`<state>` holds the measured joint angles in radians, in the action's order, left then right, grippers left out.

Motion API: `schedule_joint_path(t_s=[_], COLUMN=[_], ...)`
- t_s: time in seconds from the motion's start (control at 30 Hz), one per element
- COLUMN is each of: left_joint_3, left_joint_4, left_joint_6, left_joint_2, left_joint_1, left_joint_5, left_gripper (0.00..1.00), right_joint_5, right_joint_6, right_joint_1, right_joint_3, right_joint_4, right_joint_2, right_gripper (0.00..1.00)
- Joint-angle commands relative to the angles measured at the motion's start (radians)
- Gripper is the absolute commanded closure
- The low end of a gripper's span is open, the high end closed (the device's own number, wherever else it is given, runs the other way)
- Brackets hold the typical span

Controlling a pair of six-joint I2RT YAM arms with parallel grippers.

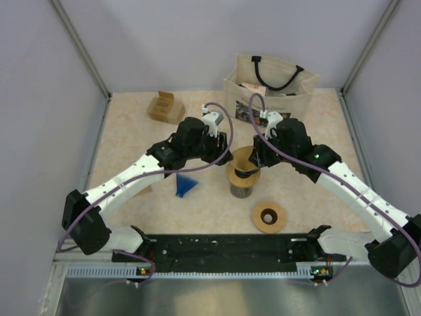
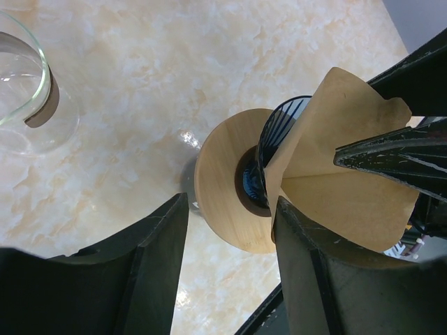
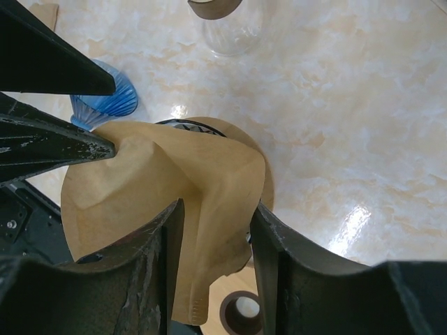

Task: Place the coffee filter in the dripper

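The brown paper coffee filter (image 3: 154, 185) lies crumpled over the dripper (image 1: 242, 172), a dark ribbed cone (image 2: 279, 136) with a wooden collar (image 2: 220, 185). My right gripper (image 3: 216, 208) stands open, with a loose fold of the filter between its spread fingers. My left gripper (image 2: 230, 202) is open too. The filter's edge sits between its fingers, and it leans against the inner side of its right finger (image 2: 314, 272). In the right wrist view one left fingertip (image 3: 105, 150) presses on the paper's edge. Both grippers (image 1: 220, 148) (image 1: 256, 158) meet above the dripper.
A blue cone dripper (image 1: 186, 184) lies left of the dripper. A wooden ring (image 1: 270, 217) sits in front of it. A glass carafe (image 2: 21, 84) stands nearby. A tote bag (image 1: 270, 85) and a cardboard box (image 1: 166, 106) stand at the back.
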<state>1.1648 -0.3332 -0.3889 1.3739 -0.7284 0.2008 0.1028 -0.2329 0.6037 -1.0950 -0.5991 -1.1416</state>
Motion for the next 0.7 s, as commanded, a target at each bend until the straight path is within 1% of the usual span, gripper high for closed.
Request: schedule_joint_path(t_s=[0.0, 0.17, 0.23, 0.4, 0.47, 0.6, 0.67], left_joint_3=[0.029, 0.041, 0.052, 0.073, 0.087, 0.107, 0.114], left_joint_4=[0.025, 0.02, 0.014, 0.007, 0.002, -0.004, -0.006], left_joint_6=[0.019, 0.022, 0.024, 0.028, 0.031, 0.036, 0.036], left_joint_2=[-0.004, -0.012, -0.01, -0.019, -0.025, -0.036, -0.044], left_joint_1=[-0.002, -0.002, -0.002, -0.003, -0.005, -0.003, -0.002], left_joint_5=[0.002, 0.002, 0.005, 0.014, 0.011, 0.008, 0.003], left_gripper=[0.43, 0.39, 0.36, 0.3, 0.24, 0.03, 0.01], right_joint_5=[0.015, 0.024, 0.046, 0.015, 0.017, 0.009, -0.004], right_joint_6=[-0.009, -0.014, -0.014, -0.023, -0.025, -0.031, -0.037], right_joint_1=[-0.007, -0.007, -0.007, -0.007, -0.007, -0.005, -0.005], right_joint_3=[-0.059, -0.066, -0.065, -0.072, -0.078, -0.089, -0.094], right_joint_4=[0.047, 0.055, 0.062, 0.064, 0.064, 0.076, 0.081], right_joint_2=[0.025, 0.039, 0.048, 0.063, 0.065, 0.077, 0.082], right_gripper=[0.56, 0.5, 0.46, 0.38, 0.36, 0.33, 0.29])
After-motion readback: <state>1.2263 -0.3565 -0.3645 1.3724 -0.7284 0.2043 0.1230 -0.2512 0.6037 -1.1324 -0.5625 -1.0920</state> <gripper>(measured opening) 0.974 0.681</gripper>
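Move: The coffee filter stands open in the dripper between the hands: from the left hand about 5 cm right, 2 cm back and 3 cm below; from the right hand about 4 cm left, 1 cm back and 3 cm below. The dripper is some 4 cm beneath the filter's middle. The glass server stands 10 cm ahead, 6 cm left of the left hand and 17 cm below; the spare wooden collar lies 11 cm back and 6 cm right of the right hand, 20 cm below. Lift the right gripper about 4 cm nearly straight up off the filter, spreading its already parted fingers wider and tipping the wrist a few degrees so the paper comes free. Hold the left gripper in place beside the paper while opening it, then raise it about 2.5 cm away from the rim, fingers going almost fully wide. ##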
